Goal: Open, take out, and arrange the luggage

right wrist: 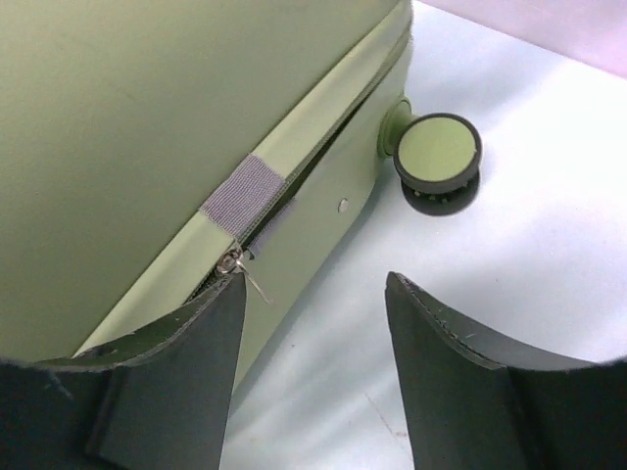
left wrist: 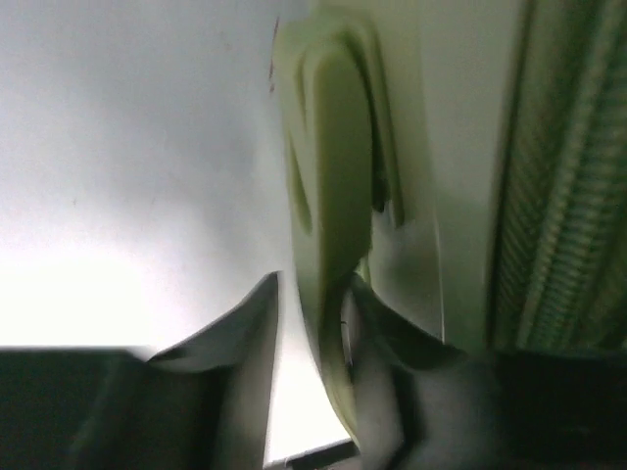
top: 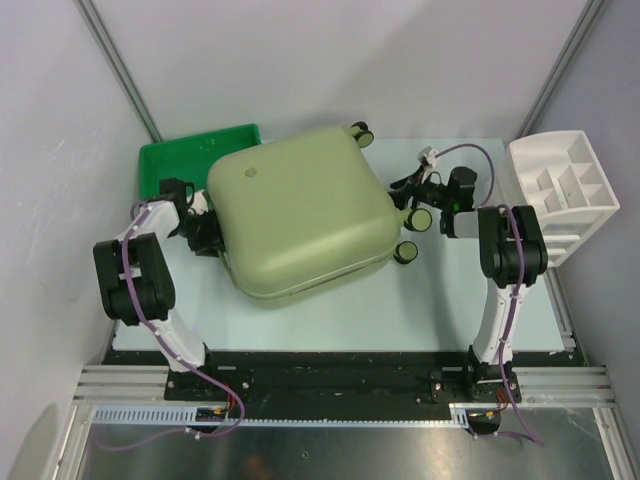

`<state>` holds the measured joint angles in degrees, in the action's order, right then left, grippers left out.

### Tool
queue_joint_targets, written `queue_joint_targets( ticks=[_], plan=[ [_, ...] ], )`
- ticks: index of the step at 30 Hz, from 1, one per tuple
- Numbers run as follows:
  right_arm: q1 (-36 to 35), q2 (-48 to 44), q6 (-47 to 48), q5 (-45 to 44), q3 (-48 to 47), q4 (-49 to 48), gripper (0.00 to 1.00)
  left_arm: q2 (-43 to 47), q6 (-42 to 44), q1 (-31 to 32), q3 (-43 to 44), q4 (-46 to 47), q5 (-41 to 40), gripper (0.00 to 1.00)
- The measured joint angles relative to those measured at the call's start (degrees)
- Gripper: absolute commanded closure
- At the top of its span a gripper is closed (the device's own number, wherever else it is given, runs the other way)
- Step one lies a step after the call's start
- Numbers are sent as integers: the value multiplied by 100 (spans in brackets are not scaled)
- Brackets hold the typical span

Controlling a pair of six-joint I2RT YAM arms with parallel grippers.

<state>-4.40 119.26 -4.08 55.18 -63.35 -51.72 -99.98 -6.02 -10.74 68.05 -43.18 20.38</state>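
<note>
The luggage (top: pixel 300 210), a pale olive-green hard-shell case, lies flat in the middle of the table with its black wheels (top: pixel 420 218) to the right. My left gripper (top: pixel 205 232) is at its left edge. In the left wrist view the green side handle (left wrist: pixel 333 166) runs between the fingers of the left gripper (left wrist: pixel 313 284), against the right finger, with a bright gap on the left. My right gripper (right wrist: pixel 315 279) stands open over the table beside the case's zip seam. The metal zip pull (right wrist: pixel 235 264) sits at its left fingertip, not gripped.
A flat green tray (top: pixel 190 160) lies behind the case at the back left. A white compartmented organizer (top: pixel 565 190) stands at the right table edge. A grey fabric tab (right wrist: pixel 245 196) crosses the zip seam, and a wheel (right wrist: pixel 438 154) sticks out nearby.
</note>
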Motion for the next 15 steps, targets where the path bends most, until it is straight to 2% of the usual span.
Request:
queue_joint_targets(
  ticks=[1,2,4,5,11,15],
  plan=[
    [70,-66,-35,-7,-4,179,36,0,0,-11,0,66,59,45],
    [125,-142,-39,-9,-4,365,36,2,17,-46,-4,155,101,29],
    [260,-413,-28,-57,-11,990,36,61,90,-203,-37,302,170,16],
    [310,-573,-11,-94,-17,1322,35,131,105,-348,-66,387,234,2],
    [343,-1325,297,-610,-129,3342,36,1104,-17,-986,-223,835,916,0],
    [177,-1346,420,-1134,-162,4280,38,1895,-210,-1268,-337,1025,1574,1]
  ],
)
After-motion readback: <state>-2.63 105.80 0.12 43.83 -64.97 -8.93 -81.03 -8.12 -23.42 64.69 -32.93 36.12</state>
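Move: The left fingers still hold the suitcase handle, its middle right at them; the suitcase's middle is some 8 cm ahead and 21 cm to the right, the green tray about 21 cm ahead and 4 cm left. From the open right hand, the zipper pull is roughly 5 cm left and 1 cm back, about level in height; the near-corner casters are some 9 cm back and 3 cm right, lower down. Left hand releases handle, rising about 12 cm; right tips down, retreating 5 cm right and back from zipper. ##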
